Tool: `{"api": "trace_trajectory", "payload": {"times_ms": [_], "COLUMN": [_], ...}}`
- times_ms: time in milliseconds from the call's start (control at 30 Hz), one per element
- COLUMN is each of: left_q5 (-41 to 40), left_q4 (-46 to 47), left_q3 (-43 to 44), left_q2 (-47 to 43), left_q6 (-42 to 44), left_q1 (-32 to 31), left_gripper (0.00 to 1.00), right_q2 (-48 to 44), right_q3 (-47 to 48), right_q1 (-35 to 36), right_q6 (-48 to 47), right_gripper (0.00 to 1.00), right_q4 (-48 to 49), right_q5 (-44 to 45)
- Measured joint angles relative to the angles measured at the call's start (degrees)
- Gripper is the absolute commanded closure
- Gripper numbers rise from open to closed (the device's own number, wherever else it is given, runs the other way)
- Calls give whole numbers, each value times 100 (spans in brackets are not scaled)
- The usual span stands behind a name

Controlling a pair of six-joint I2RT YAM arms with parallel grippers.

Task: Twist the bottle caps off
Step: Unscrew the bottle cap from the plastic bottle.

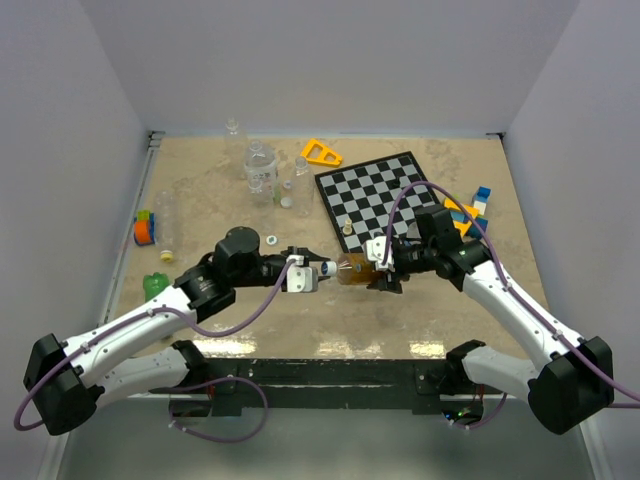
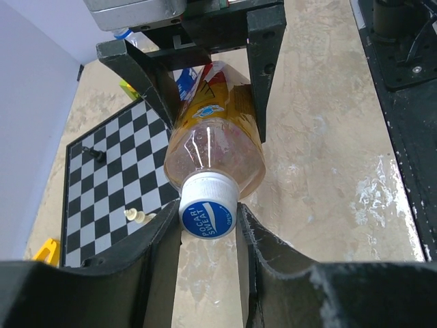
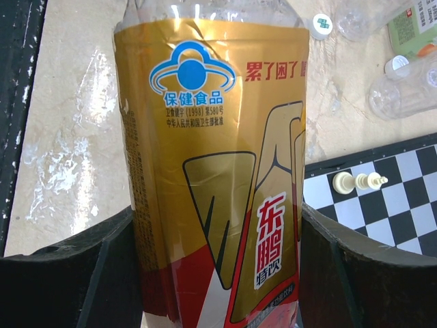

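An amber-brown bottle (image 1: 355,269) with a gold and red label lies level above the table between my two arms. My right gripper (image 1: 385,268) is shut on its body (image 3: 212,171), one finger (image 3: 102,266) on each side of the label. The neck points left, and on it sits a white bottle cap with a blue top (image 2: 208,212). My left gripper (image 2: 208,222) is shut on that cap, its pads pressed against the ribbed sides. From above, the cap (image 1: 328,268) shows just at the tips of the left gripper (image 1: 318,272).
A chessboard (image 1: 385,195) with a white piece (image 1: 348,229) lies behind the bottle. Clear bottles (image 1: 260,165) and a yellow triangle (image 1: 320,153) are at the back. A green bottle (image 1: 155,287) lies at the left and coloured blocks (image 1: 470,210) at the right. A loose white bottle cap lies near the left arm.
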Motion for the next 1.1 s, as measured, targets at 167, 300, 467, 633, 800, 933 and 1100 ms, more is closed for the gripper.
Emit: {"api": "trace_trajectory", "payload": {"times_ms": [167,300,467,633,800,933,1100], "left_q5": [-2,-20,-369,-1154,-1679,-1797,-1840], "left_q4": [0,-31,-138,-459,-756,-817,-811], "left_q3": [24,138,332,332,332,332,332], "left_q2": [20,55,50,-155,-385,-400,-603], "left_q6": [-297,-992,-3010,-5362,-6734,-7058,-6933], "left_q1": [2,7,7,-24,-76,-81,-24], "left_gripper": [82,100,100,100,86,39,18], "right_q2": [0,0,0,0,4,11,72], "right_q3": [0,0,0,0,0,0,0], "right_q1": [0,0,2,33,90,90,22], "right_q6": [-22,-24,20,37,48,50,28], "right_gripper": [94,94,94,94,94,94,94], "right_q4": [-33,-26,37,146,326,352,190], "right_q5": [0,-24,-74,-151,-216,-203,-17]}}
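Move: The white cap of the gold-labelled bottle is already pinched between the left fingertips, about 1 cm to the right of the hand point. From this hand the white chess piece stands some 12 cm ahead, 6 cm right, and a loose cap lies about 10 cm ahead, 16 cm left, both roughly 20 cm below. From the right hand, holding the bottle, the cap is about 10 cm left and 2 cm up. Still pinching the cap, the left fingers turn it about 70 degrees counter-clockwise as seen facing the cap from the left, the hand creeping up some 2 cm. Then they open and come free of it, easing further up and left. The right hand keeps its grip on the bottle; it drifts about 1.5 cm left and up during the twist, then sinks most of the way back. ##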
